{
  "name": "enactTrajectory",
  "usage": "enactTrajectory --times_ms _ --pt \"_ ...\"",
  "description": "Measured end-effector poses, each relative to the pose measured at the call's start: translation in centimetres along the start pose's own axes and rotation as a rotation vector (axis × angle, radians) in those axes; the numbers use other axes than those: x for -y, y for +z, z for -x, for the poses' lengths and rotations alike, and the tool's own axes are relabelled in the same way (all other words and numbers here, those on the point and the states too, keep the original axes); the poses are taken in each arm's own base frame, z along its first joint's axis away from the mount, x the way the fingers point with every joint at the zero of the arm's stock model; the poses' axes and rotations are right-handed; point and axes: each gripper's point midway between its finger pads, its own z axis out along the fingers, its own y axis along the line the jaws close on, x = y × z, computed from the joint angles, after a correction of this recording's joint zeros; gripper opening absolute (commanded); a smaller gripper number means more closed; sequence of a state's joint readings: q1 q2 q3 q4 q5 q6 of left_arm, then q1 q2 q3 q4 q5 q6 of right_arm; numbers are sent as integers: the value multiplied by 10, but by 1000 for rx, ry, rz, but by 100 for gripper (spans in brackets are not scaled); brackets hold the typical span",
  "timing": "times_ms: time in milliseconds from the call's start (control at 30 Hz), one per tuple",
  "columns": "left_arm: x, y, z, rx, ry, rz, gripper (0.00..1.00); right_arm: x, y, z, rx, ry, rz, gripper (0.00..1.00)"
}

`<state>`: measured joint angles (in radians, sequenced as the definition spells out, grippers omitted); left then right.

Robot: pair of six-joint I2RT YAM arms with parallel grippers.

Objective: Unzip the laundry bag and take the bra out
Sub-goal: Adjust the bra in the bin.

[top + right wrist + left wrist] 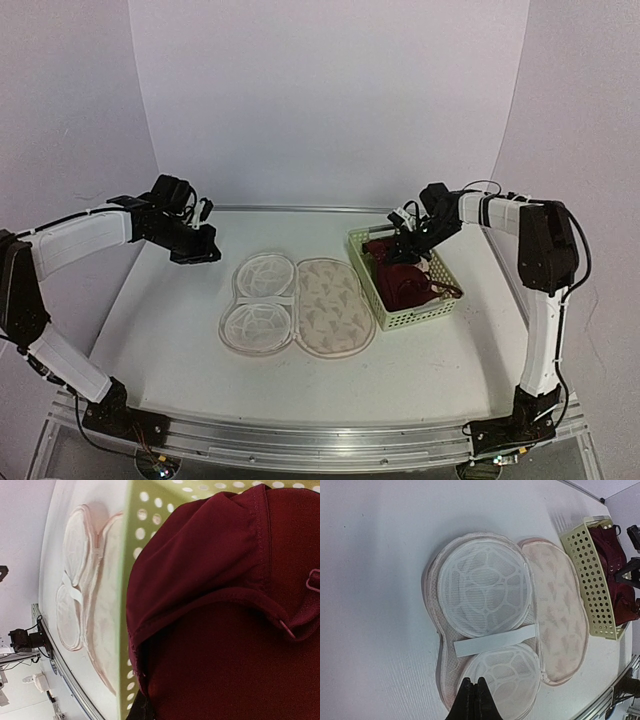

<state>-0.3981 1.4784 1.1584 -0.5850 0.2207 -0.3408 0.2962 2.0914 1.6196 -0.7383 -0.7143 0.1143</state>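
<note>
The laundry bag (296, 300) lies unzipped and spread flat mid-table. Its pale inside half with two white mesh domes is on the left and its leaf-print half (555, 615) on the right. The dark maroon bra (402, 281) is bunched in the pale green basket (412, 318) to the bag's right. My right gripper (407, 241) reaches into the basket's far end, shut on the bra. The bra's cloth (225, 605) fills the right wrist view and hides most of the fingers (144, 709). My left gripper (473, 682) is shut and empty, held above the table at the bag's left (200, 250).
The perforated basket wall (592, 580) stands close beside the bag's printed half (102, 610). A white elastic strap (495, 641) crosses between the two mesh domes. The table's metal front rail (320, 440) runs along the near edge.
</note>
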Motion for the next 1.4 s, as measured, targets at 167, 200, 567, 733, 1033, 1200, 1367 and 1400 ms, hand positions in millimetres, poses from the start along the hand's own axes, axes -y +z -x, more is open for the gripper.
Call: enactTrajectory --times_ms 167,200,567,733,1033,1200,1367,1400 --pt "-3 0 -3 -2 -2 9 0 22 17 1 -22 29 -29 8" --pt "-3 0 -3 -2 -2 9 0 25 18 1 -25 33 -37 9" --pt "-4 -1 -5 -2 -10 17 0 49 20 10 -6 35 -160 38" --pt "-5 -1 -5 -2 -10 17 0 51 17 17 13 25 -188 45" --pt "-5 -1 -5 -1 -10 17 1 45 -2 30 66 -1 -242 60" --pt "-5 0 -5 -3 -9 18 2 31 -29 42 134 -39 -285 66" --pt "-4 1 -1 1 -3 17 1 10 -64 53 220 -85 -322 76" --pt "-3 1 1 3 -1 16 2 5 -70 54 235 -91 -328 77"
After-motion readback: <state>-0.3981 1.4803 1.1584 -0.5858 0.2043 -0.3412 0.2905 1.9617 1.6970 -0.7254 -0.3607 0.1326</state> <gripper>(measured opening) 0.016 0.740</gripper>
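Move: My right hand is over the middle of the green bin, pinching one end of the dark red bra. The bin's middle lies about 5 cm below my fingers, within a centimetre or so sideways. The bra's bulk sags some 4 cm below and 2 cm back; pink cloth shows about 5 cm to the right. The open laundry bag lies roughly 21 cm left and 3 cm back. From my left hand the bin is about 37 cm right, 6 cm ahead and 12 cm below. I lower the pinched end of the bra another 4 cm into the bin while easing my right hand forward, and open my fingers to let go of it. Still opening and drifting forward and left, I then lift the empty hand about 10 cm from its lowest point, clear of the cloth, swinging the fingers to point more steeply down. ##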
